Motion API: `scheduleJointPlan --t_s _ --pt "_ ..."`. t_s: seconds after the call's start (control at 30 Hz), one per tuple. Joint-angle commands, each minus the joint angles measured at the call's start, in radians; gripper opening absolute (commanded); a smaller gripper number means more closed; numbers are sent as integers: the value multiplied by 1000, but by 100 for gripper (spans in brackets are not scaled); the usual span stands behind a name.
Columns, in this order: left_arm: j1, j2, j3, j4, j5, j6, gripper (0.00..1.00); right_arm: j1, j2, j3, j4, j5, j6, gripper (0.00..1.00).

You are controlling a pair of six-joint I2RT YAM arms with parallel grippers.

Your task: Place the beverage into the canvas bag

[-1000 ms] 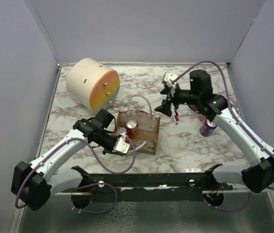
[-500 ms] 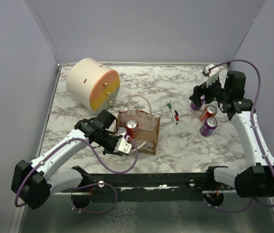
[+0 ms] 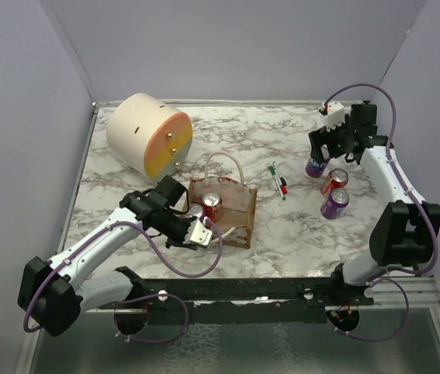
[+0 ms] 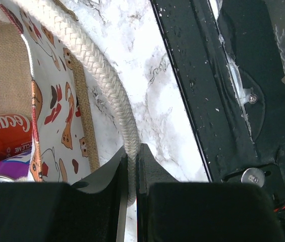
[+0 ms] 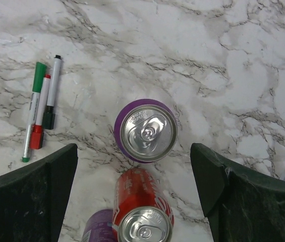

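Observation:
The canvas bag (image 3: 231, 209) stands at mid-table, tan with a white band printed in red (image 4: 51, 101). Inside it are a red can (image 3: 212, 206) and a second can with a silver top (image 3: 195, 211). My left gripper (image 3: 197, 233) is shut on the bag's near cream rope handle (image 4: 124, 126). Three beverage cans stand at the right: a purple one (image 5: 146, 132), a red one (image 5: 142, 212) and another purple one (image 3: 334, 203). My right gripper (image 5: 133, 166) hangs open above the first purple can (image 3: 314, 167), touching none of them.
A large cream-and-orange cylinder (image 3: 148, 134) lies at the back left. Three marker pens (image 3: 279, 180) lie between the bag and the cans. Grey walls close in the table on three sides. The black base rail (image 3: 243, 290) runs along the near edge.
The right arm has swung from beside the bag to the far right, over the cans, and its jaws have spread wider. The left gripper still holds the handle.

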Motion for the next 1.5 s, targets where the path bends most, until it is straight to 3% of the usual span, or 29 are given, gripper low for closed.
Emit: scheduleJointPlan --t_s 0.0,0.33,0.57,0.73,0.9,1.13,1.47 --pt "-6 7 -5 25 -23 -12 9 -26 73 61 11 50 -45 93" --pt "-10 14 -16 45 -44 -12 9 -48 199 99 -37 -52 -60 92" --pt "-13 17 -15 47 -41 -11 9 -58 273 150 -85 -133 -53 85" --pt "-13 19 -10 51 -37 -11 9 -58 315 175 -107 -143 -59 77" --pt "-12 22 -6 62 -27 -11 9 -59 325 187 -127 -144 -73 59" --pt "-12 24 -15 73 -29 -3 9 -58 237 192 -148 -169 -102 37" --pt "-26 39 -25 43 -62 39 9 -2 -24 225 -252 -463 -120 24"
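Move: The purple can I want stands just past my right fingers, about 3 cm ahead, 1 cm to the right and its middle some 9 cm lower. Around it, counted from the can, a red can stands about 6 cm back and 6 cm right, a second purple can about 14 cm back and 6 cm right, and the markers lie about 4 cm back and 13 cm left. From my left hand the wanted can is roughly 28 cm ahead and 39 cm right, slightly lower. I sink my open right hand about 7 cm over the upright purple can, easing a little forward and tipping the fingers down some 13 degrees, then close them on its sides. Keeping that grip, I raise the can about 7 cm, drawing back and slightly left, away from the red can. ##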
